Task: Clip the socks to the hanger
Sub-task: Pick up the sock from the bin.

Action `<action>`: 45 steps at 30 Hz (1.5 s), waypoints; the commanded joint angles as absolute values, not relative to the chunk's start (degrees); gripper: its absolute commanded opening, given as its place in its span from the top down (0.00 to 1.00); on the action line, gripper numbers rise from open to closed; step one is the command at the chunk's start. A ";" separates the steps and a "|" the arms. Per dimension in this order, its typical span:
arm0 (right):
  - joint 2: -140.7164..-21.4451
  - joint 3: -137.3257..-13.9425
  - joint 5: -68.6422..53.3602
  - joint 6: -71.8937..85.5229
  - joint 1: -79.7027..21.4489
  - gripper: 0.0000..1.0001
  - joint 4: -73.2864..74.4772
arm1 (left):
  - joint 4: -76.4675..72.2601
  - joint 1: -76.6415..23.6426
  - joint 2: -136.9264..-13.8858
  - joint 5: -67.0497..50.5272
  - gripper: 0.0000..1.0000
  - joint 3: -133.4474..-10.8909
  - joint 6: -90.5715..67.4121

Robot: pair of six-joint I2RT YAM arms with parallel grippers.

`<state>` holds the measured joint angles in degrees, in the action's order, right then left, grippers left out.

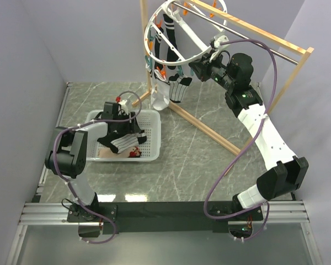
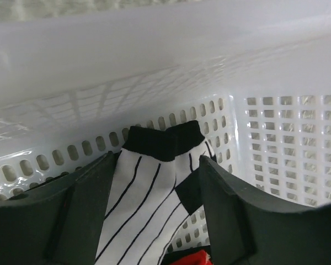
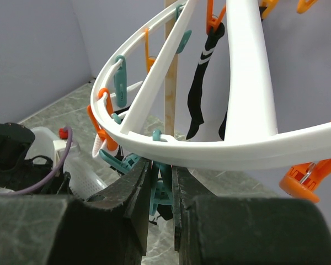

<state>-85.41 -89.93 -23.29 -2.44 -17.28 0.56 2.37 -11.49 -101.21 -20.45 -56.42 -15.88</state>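
The white round hanger (image 1: 194, 42) hangs from the rod at the back, with orange and teal clips around it. A black sock (image 1: 170, 36) and white socks with black bands (image 1: 178, 88) hang from it. My right gripper (image 1: 195, 67) is at the ring's lower edge. In the right wrist view it (image 3: 161, 182) is shut on a teal clip (image 3: 164, 193) under the ring (image 3: 209, 149). My left gripper (image 1: 121, 138) is down in the white basket (image 1: 151, 118). Its fingers (image 2: 105, 187) stand apart around the striped white sock (image 2: 143, 187). A gap shows by the right finger.
A wooden frame (image 1: 209, 130) with a metal rod (image 1: 254, 41) carries the hanger and crosses the table diagonally. A red item (image 1: 135, 153) and a pinkish piece (image 1: 106, 152) also lie in the basket. Grey walls stand close on both sides.
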 commanded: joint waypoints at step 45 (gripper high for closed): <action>-82.88 -91.31 -20.04 -1.41 -17.49 1.00 -0.44 | -2.98 -15.91 -92.13 -19.69 0.99 -54.40 -16.43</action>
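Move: The striped sock's dark end lies between and under the left hand's open fingers, roughly 3 cm down and 1 cm to the right. The rest of that sock spreads back and left, its middle some 4 cm each way, with the black sock about 10 cm left and 2 cm back and the beige sock some 10 cm back and 6 cm left. From the right hand, the dark end is about 20 cm left, 4 cm back and 42 cm below. The left fingertips shut on sock fabric at the striped sock's edge near its dark end, right beside the black sock. They first close most of the way, reopen partly, then close fully, while the hand works about 2.5 cm right and 1.5 cm back and dips about 1 cm; once shut, it starts to rise by a bit over 1 cm. ##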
